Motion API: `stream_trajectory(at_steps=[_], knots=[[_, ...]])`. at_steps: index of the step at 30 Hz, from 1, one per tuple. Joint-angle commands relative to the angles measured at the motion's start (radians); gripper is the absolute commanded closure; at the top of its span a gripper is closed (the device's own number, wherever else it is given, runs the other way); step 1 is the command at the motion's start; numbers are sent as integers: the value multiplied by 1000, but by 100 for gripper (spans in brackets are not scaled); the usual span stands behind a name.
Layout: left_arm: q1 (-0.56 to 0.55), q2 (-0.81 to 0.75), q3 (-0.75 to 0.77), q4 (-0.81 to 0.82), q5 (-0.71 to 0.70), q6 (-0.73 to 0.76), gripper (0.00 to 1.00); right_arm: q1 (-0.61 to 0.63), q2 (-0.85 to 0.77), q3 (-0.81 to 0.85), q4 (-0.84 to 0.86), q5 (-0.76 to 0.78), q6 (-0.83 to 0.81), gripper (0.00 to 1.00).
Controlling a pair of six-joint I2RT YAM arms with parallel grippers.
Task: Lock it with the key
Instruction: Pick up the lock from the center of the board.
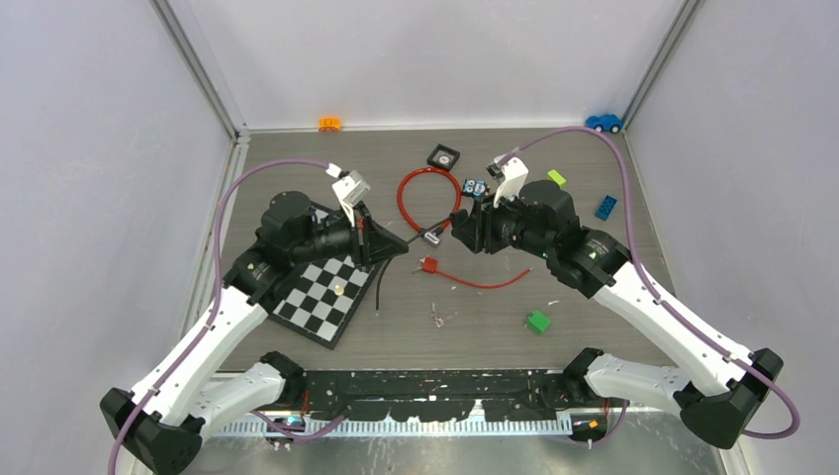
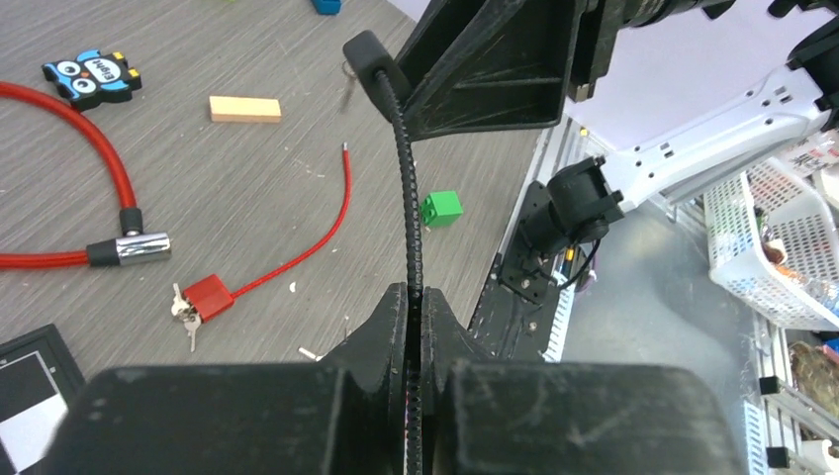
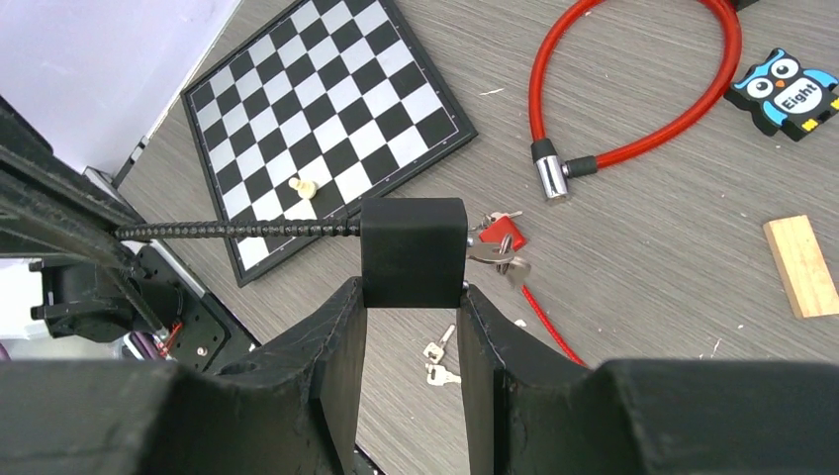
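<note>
A black lock body (image 3: 413, 252) hangs above the table, and my right gripper (image 3: 414, 292) is shut on its lower end. Silver keys (image 3: 498, 259) stick out at the body's right side. A black ribbed cable (image 3: 237, 230) runs from the lock body to my left gripper (image 2: 416, 297), which is shut on the cable (image 2: 408, 178). In the top view the two grippers face each other over mid-table, left gripper (image 1: 396, 245) and right gripper (image 1: 457, 230). The lock body (image 1: 432, 236) sits between them.
A chessboard (image 1: 326, 292) with one pawn lies under the left arm. On the table are a red cable lock (image 1: 427, 198), a small red padlock (image 1: 428, 264) with a thin red wire, loose keys (image 3: 435, 361), a green block (image 1: 537, 321), an owl tile (image 1: 476, 185) and a wooden block (image 3: 801, 265).
</note>
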Motion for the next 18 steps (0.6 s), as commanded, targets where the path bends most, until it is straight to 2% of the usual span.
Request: stream_trajectory(at_steps=[1,9,14,18], knots=[[0,1,74,-61,-19,64,100,4,-48,0,58,-48,-70,60],[0,33,223,-297,-70,231,100,4,-99,29,-27,-163,-280,39],[0,47,284,-365,-48,272,100,4,-173,-52,3,-321,-477,39],[0,48,311,-382,-40,263,100,4,-250,-174,200,-383,-524,39]])
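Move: The right fingers are shut on the black lock, whose cable the left fingers already grip; from the left hand, the lock lies about 9 cm right and 4 cm ahead, nearly level. On the table roughly 30 cm beneath the right hand lie the red padlock, 6 cm ahead and 6 cm left, the loose keys, 5 cm back and 4 cm left, and the red cable lock's silver barrel, 12 cm ahead and 5 cm left. Open the right fingers to let go of the black lock, then draw that hand back about 5 cm, rising some 2 cm, while it swings counter-clockwise and its fingertips tip up, roughly 30 degrees in all. Keep the left fingers pinched on the cable and ease that hand about 2 cm left and nearly as much up, fingertips dipping slightly. ##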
